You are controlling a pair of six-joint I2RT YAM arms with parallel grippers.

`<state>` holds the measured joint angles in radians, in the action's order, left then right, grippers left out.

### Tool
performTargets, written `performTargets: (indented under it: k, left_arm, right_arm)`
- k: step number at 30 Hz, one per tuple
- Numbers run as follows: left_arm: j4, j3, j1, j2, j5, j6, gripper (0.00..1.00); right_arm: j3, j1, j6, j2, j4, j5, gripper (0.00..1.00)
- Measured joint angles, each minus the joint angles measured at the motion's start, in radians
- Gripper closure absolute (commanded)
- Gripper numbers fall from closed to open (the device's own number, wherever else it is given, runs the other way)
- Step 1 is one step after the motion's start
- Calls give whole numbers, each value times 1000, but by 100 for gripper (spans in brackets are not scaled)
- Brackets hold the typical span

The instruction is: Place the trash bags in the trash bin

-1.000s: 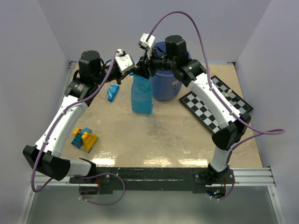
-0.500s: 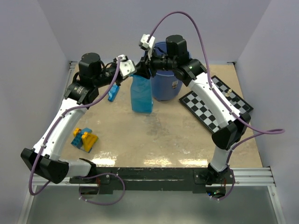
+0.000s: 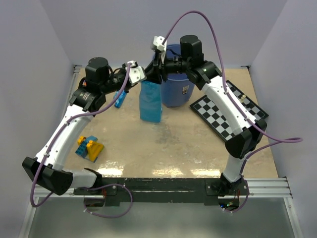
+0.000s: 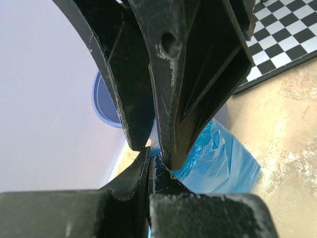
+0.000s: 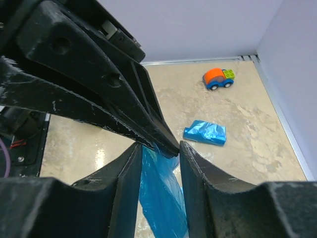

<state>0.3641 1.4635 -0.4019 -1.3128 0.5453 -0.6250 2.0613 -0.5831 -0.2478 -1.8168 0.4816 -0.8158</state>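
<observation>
A trash bag (image 3: 150,101) of thin blue film hangs upright with its lower edge at the table. Its top corner is pinched in my left gripper (image 3: 143,79), whose jaws are pressed flat together (image 4: 149,158) on the film (image 4: 218,163). My right gripper (image 3: 154,74) meets it tip to tip. Its fingers (image 5: 198,183) stand apart on either side of the bag's top (image 5: 161,198) and the left gripper's tip, so my right gripper (image 5: 161,163) is open. The trash bin (image 3: 176,91), a round blue bucket, stands just behind and to the right. A second, folded trash bag (image 3: 119,98) lies on the table to the left.
A chessboard (image 3: 230,111) lies right of the bin. Yellow and blue toy blocks (image 3: 89,148) sit at the near left. A small orange and blue toy car (image 5: 218,78) stands near the wall in the right wrist view. Walls close in the back and the sides.
Both grippers have stayed almost in place, with the bag's top. The right gripper's fingers have narrowed a little around it.
</observation>
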Motion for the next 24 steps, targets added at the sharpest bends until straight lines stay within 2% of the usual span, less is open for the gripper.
performTargets:
  k: [7, 14, 17, 24]
  left_arm:
    - [-1, -3, -5, 3, 1, 0, 100]
    - [-2, -8, -4, 3, -9, -2, 100]
    - [2, -15, -4, 3, -10, -8, 100]
    - [20, -22, -5, 3, -3, -8, 100]
  right_arm:
    - [13, 13, -14, -4, 15, -46, 66]
    - [34, 12, -34, -12, 41, -21, 83]
    - [37, 12, -34, -14, 42, 8, 87]
    - [40, 13, -34, -36, 42, 37, 83]
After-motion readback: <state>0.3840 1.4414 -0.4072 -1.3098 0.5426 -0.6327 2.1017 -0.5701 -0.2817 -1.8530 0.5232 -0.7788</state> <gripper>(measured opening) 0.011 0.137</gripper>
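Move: The trash bag hangs from the shut left fingers. Its gathered rim lies about 1 cm ahead and 1 cm to the right of the left gripper, and some 2 cm left and 1 cm ahead of the right gripper, level with both. From the right gripper, the trash bin stands roughly 14 cm ahead, 12 cm right and 24 cm lower; the rolled bag lies about 13 cm ahead, 15 cm left and 36 cm below. Narrow the right gripper's part-open fingers beside the bag's rim to a small gap. First ease the hand back a few millimetres, then carry it forward about 2 cm past the left fingertips, sinking about 1 cm at the end. Keep the left gripper shut on the rim and let it sink about 1 cm late on, with hardly any turn. ##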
